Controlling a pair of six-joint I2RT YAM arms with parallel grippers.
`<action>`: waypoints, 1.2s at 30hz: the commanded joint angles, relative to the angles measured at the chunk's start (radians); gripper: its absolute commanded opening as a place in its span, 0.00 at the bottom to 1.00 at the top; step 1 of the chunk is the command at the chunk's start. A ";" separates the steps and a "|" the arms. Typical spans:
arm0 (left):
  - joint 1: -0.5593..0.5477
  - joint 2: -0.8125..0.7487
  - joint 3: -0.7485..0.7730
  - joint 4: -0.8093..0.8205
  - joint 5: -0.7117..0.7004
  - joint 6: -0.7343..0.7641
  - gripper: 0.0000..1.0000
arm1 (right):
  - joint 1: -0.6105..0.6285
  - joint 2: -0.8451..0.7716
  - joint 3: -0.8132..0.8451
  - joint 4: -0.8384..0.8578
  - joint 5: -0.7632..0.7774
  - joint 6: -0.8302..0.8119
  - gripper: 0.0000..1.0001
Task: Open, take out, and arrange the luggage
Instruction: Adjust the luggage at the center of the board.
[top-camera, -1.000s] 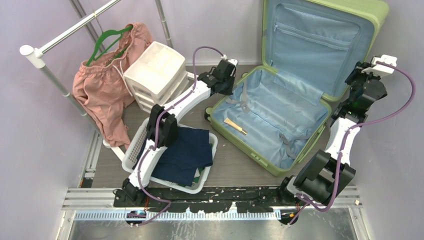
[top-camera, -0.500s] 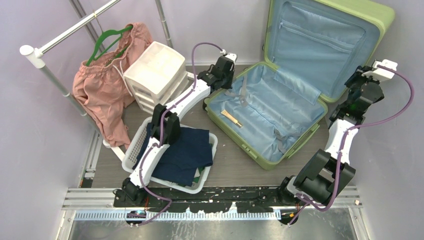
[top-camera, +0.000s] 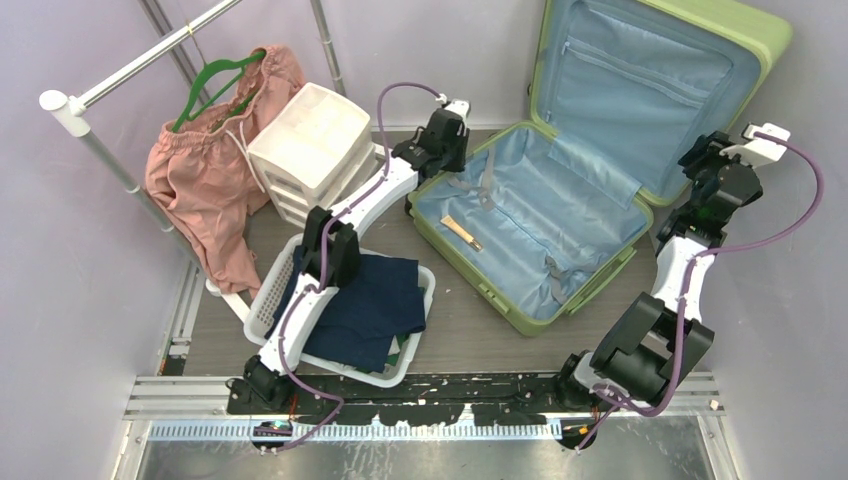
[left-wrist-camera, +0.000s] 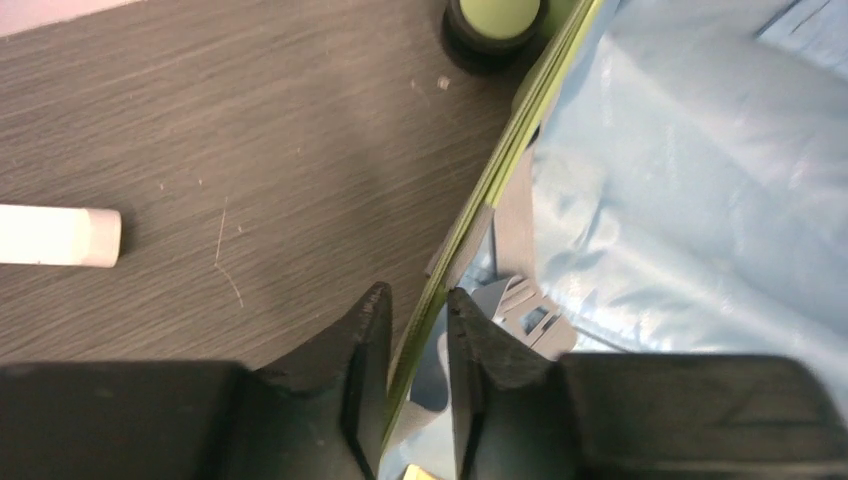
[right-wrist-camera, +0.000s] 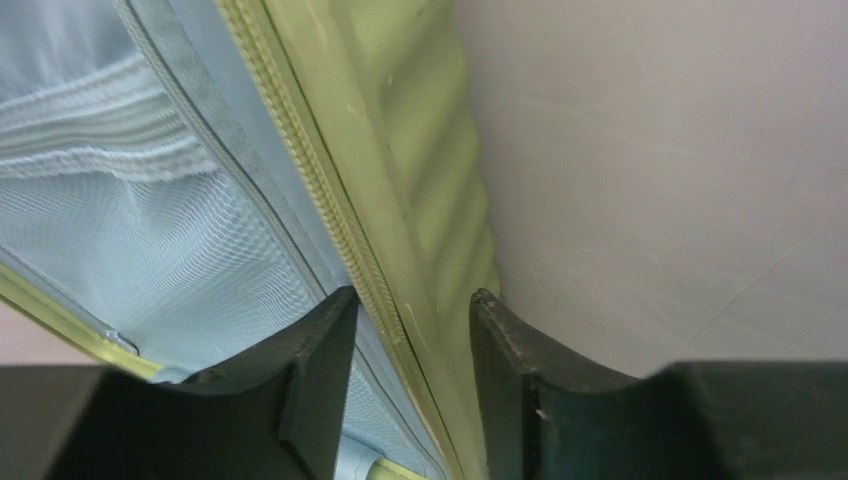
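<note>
The light-green luggage lies open, its blue-lined base on the table and its lid leaning up against the back wall. My left gripper is at the base's far left corner. In the left wrist view its jaws are open, astride the thin green rim, with a gap beside the right finger. A wheel shows just ahead. My right gripper is at the lid's right edge. Its jaws are open and straddle the ribbed green rim loosely. A small tan item lies in the base.
A white perforated basket of dark blue clothing sits near the left arm. Behind it stand a white drawer unit and a clothes rack with a pink garment on a green hanger. The wall is close behind the lid.
The luggage has slid a little to the left. Both grippers, shut on the rims before, have parted their jaws.
</note>
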 joint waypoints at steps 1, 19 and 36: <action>0.040 -0.056 0.035 0.241 -0.041 -0.050 0.31 | 0.003 -0.010 0.042 0.022 -0.004 0.016 0.56; 0.058 -0.470 -0.320 0.141 0.216 0.034 0.56 | -0.038 -0.139 0.156 -0.455 -0.342 0.003 0.93; 0.068 -1.013 -1.017 0.213 0.356 -0.165 0.55 | -0.073 -0.130 0.432 -1.718 -0.846 -0.912 1.00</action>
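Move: The open luggage has its left rim right between the left fingers; the middle of its lower shell lies about 9 cm back, 17 right and 8 below that hand, the tube 11 cm straight back and 9 lower. The basket of navy cloth is roughly 26 cm back and 26 left, slightly lower. From the right hand, with the lid's edge between its fingers, the shell's middle is some 6 cm ahead, 33 left and 29 below. The luggage's left rim comes free as the left fingers open further; that hand lifts about 15 cm, then draws back and left towards the cloth basket, sinking slightly. The lid's edge comes free of the widening right fingers, and the right hand swings left, back and a little down towards the lower shell, tipping down and turning counter-clockwise by some 35 degrees each. ##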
